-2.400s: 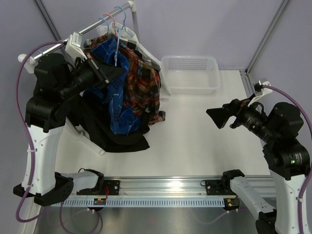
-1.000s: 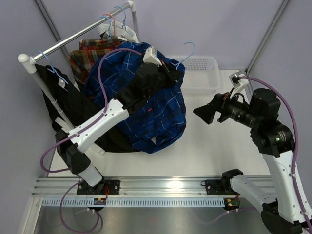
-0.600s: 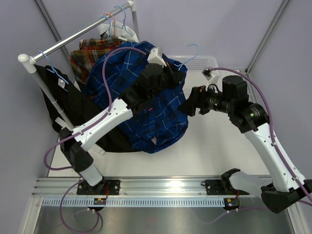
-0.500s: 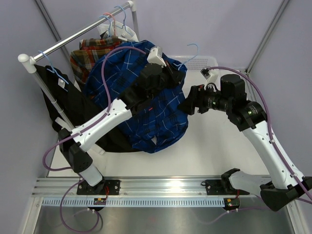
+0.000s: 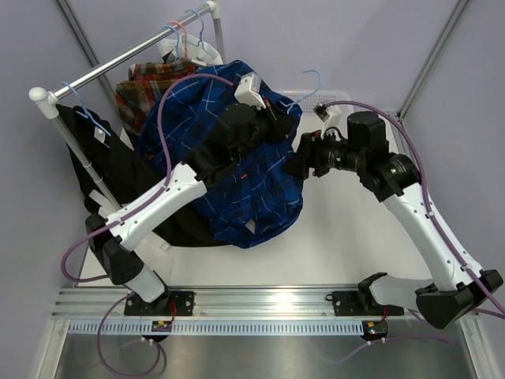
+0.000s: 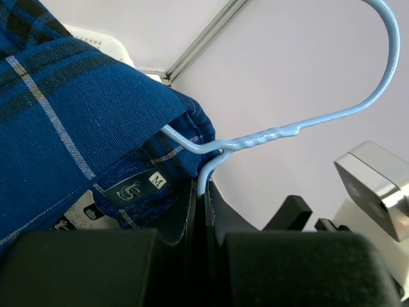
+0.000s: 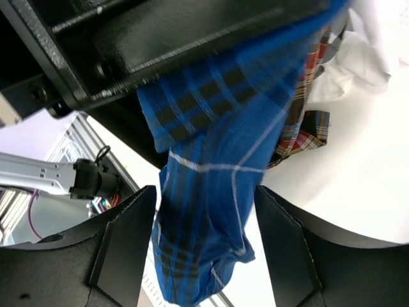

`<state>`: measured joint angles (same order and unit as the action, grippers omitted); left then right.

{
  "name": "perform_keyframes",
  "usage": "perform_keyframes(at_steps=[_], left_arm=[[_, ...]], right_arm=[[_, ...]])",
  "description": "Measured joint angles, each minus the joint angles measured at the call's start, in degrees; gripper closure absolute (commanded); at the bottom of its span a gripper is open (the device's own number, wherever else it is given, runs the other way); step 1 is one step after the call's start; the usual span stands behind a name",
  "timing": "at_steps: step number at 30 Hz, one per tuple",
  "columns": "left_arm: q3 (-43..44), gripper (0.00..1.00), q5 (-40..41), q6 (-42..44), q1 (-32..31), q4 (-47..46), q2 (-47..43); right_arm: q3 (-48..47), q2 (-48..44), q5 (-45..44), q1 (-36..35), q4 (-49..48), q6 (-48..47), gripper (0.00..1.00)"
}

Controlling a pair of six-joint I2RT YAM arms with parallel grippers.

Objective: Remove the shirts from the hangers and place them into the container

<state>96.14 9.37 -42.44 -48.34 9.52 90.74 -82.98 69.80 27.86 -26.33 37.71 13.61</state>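
The blue plaid shirt (image 5: 237,178) hangs on a light blue hanger (image 5: 309,79) held up over the table, off the rail. My left gripper (image 5: 272,120) is shut on the hanger's wire (image 6: 307,125) just below the twisted neck, beside the shirt's collar label (image 6: 131,190). My right gripper (image 5: 296,164) is at the shirt's right side. Its jaws stand apart, with a hanging fold of the blue shirt (image 7: 211,211) between the two fingers (image 7: 121,249). The container (image 5: 312,100) lies behind, mostly hidden by both arms.
The rail (image 5: 118,59) runs along the back left with more hangers (image 5: 189,31) on it. A red-orange plaid shirt (image 5: 146,79) and a black shirt (image 5: 87,150) hang there. White cloth (image 7: 358,57) lies behind the plaid one. The mounting rail (image 5: 260,304) borders the near edge.
The left arm has carried the blue shirt off the rail toward the middle. The right arm has swung left up to the shirt, and its jaws have narrowed round the fold.
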Motion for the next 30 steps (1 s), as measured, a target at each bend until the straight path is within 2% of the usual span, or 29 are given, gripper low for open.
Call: perform_keyframes(at_steps=[4, 7, 8, 9, 10, 12, 13, 15, 16, 19, 20, 26, 30], left_arm=[[-0.2, 1.00, -1.5, 0.0, 0.0, -0.2, 0.0], [-0.2, 1.00, -2.3, 0.0, 0.0, -0.7, 0.0], [-0.2, 1.00, -2.5, 0.0, 0.0, -0.7, 0.0], [-0.2, 1.00, -2.7, 0.0, 0.0, -0.7, 0.0], [-0.2, 1.00, -2.7, 0.0, 0.0, -0.9, 0.0], [-0.8, 0.91, -2.8, 0.1, 0.0, -1.7, -0.2], [-1.2, 0.74, -2.9, 0.0, 0.0, -2.1, -0.4], [-2.4, 0.51, -3.4, 0.8, 0.0, -3.0, -1.5], [-3.1, 0.31, -3.7, 1.1, 0.0, -3.2, -2.2], [-5.3, 0.06, -4.3, 2.4, 0.0, -3.7, -5.2], [-6.1, 0.01, -4.5, 3.0, 0.0, -3.6, -6.5], [-7.8, 0.01, -4.0, 7.2, 0.0, -1.3, -14.3], [-7.9, 0.01, 0.2, 11.1, 0.0, 2.2, -22.6]], right_arm=[[0.0, 1.5, 0.9, -1.0, -0.4, -0.6, 0.35], [0.0, 2.2, 0.9, -1.5, -0.9, -0.7, 0.48], [0.0, 2.4, 0.7, -1.7, -1.1, -0.7, 0.55], [0.0, 2.4, 0.5, -1.8, -1.3, -0.7, 0.71], [0.0, 2.4, 0.3, -1.8, -1.5, -0.9, 0.79], [0.0, 2.2, -0.2, -2.1, -1.9, -0.6, 1.00], [0.1, 2.0, -1.5, -2.2, -1.5, -0.1, 1.00], [0.5, 1.3, -3.2, -2.2, -1.4, 0.1, 1.00], [0.7, 0.8, -3.7, -2.2, -1.1, 0.0, 1.00], [0.8, -1.5, -5.5, -2.2, 0.8, 0.1, 1.00], [0.8, -2.5, -6.3, -2.2, 1.6, 0.2, 1.00], [-0.4, -9.5, -12.6, -2.2, 9.1, 0.2, 1.00], [-7.3, -10.6, -16.5, -2.3, 16.9, 0.2, 1.00]])
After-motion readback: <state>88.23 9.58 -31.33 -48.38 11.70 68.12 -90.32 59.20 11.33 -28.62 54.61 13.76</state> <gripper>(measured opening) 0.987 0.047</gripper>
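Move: The blue shirt's near fold is between the right hand's open fingers, about 1 cm ahead, 2 left and 1 below. From there the hanger neck, still gripped by the left hand, is some 8 cm ahead, 2 left and 8 up. The container is roughly 28 cm ahead, 10 right and 30 below the right hand. From the left hand, the fold lies about 7 cm back, 2 right and 8 down. Right hand pinches the shirt, draws it some 8 cm right, back, up; left hand opens, retreating left, up, back. ##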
